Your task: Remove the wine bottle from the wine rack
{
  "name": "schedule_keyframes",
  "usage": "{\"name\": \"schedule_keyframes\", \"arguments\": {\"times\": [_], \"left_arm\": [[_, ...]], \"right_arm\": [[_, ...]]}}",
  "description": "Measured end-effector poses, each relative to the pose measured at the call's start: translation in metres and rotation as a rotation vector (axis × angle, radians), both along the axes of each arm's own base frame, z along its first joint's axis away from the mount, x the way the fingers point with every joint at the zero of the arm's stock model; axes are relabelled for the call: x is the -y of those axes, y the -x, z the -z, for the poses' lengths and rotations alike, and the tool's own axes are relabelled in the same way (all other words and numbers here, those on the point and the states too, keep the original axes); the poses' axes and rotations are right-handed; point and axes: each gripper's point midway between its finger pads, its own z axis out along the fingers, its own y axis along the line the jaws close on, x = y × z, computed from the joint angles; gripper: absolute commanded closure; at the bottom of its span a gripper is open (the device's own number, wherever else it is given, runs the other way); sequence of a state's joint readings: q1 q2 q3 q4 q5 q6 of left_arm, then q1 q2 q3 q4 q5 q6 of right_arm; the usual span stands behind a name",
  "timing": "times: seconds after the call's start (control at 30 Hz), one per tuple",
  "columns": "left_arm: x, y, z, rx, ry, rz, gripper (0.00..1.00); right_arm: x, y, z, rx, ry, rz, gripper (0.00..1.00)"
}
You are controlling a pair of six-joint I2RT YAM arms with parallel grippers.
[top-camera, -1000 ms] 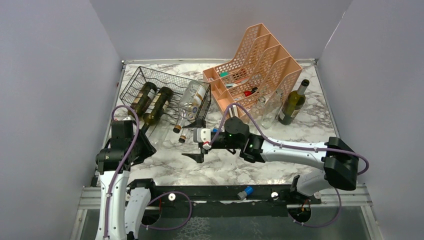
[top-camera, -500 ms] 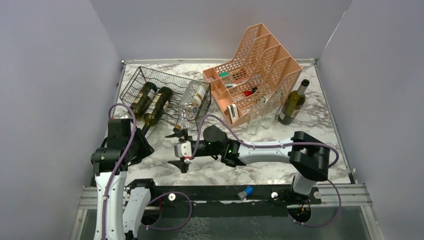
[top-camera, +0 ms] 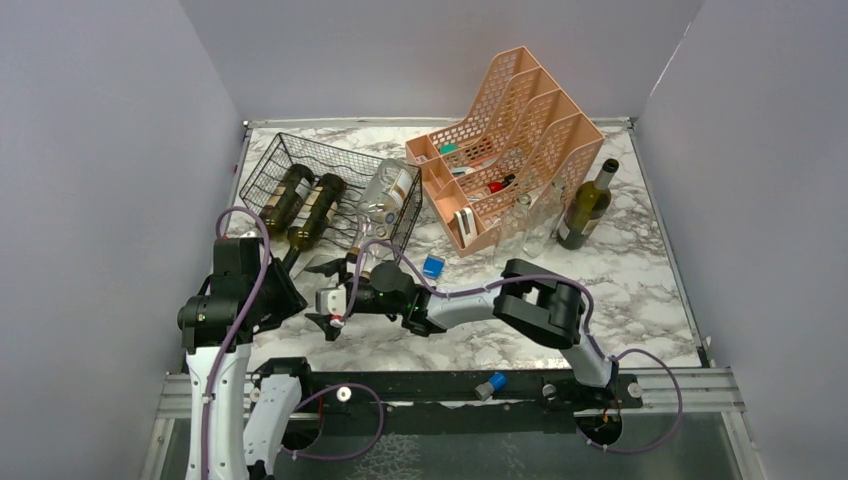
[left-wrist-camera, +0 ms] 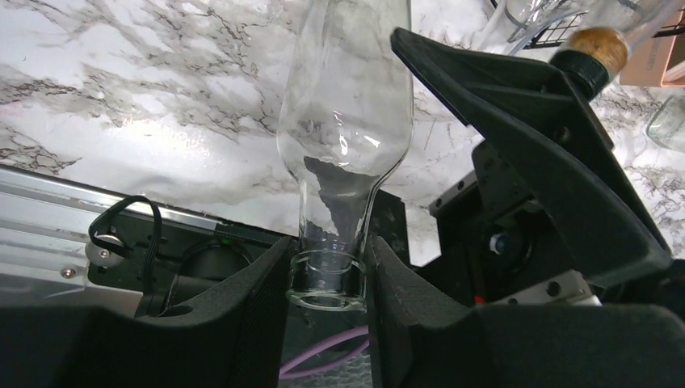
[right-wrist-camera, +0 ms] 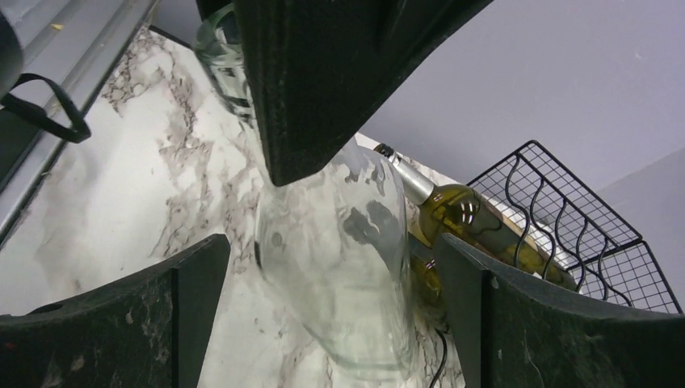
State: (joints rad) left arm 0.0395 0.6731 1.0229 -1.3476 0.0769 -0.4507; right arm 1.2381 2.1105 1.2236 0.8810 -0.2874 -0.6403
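Observation:
A clear empty wine bottle (left-wrist-camera: 347,121) is off the black wire wine rack (top-camera: 300,160), just above the marble top in front of it. My left gripper (left-wrist-camera: 327,279) is shut on its neck just behind the lip. My right gripper (right-wrist-camera: 331,307) is open, one finger on each side of the bottle's wide body (right-wrist-camera: 339,242), not touching it. In the top view the two grippers meet at the near left, the left gripper (top-camera: 292,288) beside the right gripper (top-camera: 325,297). Two dark bottles (top-camera: 300,200) and a corked clear bottle (top-camera: 385,195) lie in the rack.
A peach perforated file organizer (top-camera: 510,130) stands at the back right, with clear glass bottles (top-camera: 530,220) and an upright dark green bottle (top-camera: 585,205) beside it. A small blue object (top-camera: 433,266) lies mid-table. A green bottle (right-wrist-camera: 468,218) pokes out of the rack close behind the held bottle.
My right arm has swung left across the table, bringing its open jaws around the clear bottle's body. The left gripper has stayed shut on the neck, nearly still.

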Motion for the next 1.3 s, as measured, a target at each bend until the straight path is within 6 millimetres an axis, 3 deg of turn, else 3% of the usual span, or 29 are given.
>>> {"name": "schedule_keyframes", "arguments": {"times": [0.17, 0.43, 0.5, 0.7, 0.83, 1.07, 1.17, 1.3], "left_arm": [[0.0, 0.002, -0.003, 0.0, -0.002, 0.008, 1.0], [0.001, 0.0, -0.007, 0.0, -0.005, 0.014, 1.0], [0.0, -0.001, -0.009, 0.004, -0.008, 0.013, 0.89], [-0.002, -0.002, -0.021, 0.02, -0.032, 0.026, 0.27], [-0.01, -0.01, -0.058, 0.136, -0.086, 0.027, 0.06], [-0.021, -0.023, -0.152, 0.435, -0.177, 0.013, 0.01], [-0.025, -0.028, -0.181, 0.542, -0.197, -0.004, 0.01], [-0.025, -0.038, -0.196, 0.611, -0.211, 0.003, 0.01]], "right_arm": [[-0.013, -0.007, 0.002, 0.027, -0.021, 0.014, 0.08], [-0.021, -0.012, 0.005, 0.049, -0.016, 0.021, 0.4], [-0.021, -0.009, 0.006, 0.052, -0.012, 0.019, 0.47], [-0.021, -0.002, -0.002, 0.031, -0.016, 0.016, 0.54], [-0.014, 0.005, -0.004, -0.041, 0.011, 0.012, 0.55], [0.012, 0.023, -0.024, -0.187, 0.06, -0.005, 0.56], [0.025, 0.036, -0.05, -0.254, 0.07, -0.035, 0.56], [0.049, 0.063, -0.093, -0.338, 0.081, -0.12, 0.57]]}}
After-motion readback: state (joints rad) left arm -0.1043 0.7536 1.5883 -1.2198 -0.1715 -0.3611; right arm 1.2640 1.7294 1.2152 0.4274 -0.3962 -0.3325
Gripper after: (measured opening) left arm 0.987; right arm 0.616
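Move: The clear bottle hangs by its neck from the left fingers, slanting forward and down; its middle lies about 7 cm ahead of the left hand and 9 cm below. From the open right gripper, pointing left, it is about 3 cm left, 2 cm ahead and 4 cm lower. The black-necked wine bottle on the rack lies some 22 cm ahead of the right hand and 3 cm left; the corked bottle, about 24 cm ahead, 13 cm right. The right fingers close around the clear bottle's upper body after easing about 2 cm farther left over it, while the left keeps the neck. The left then opens wide, lets go and rises some 20 cm, tilting up about 35 degrees. The right carries the bottle up 10 cm, back and right about 7 cm each, rolling some 20 degrees. ##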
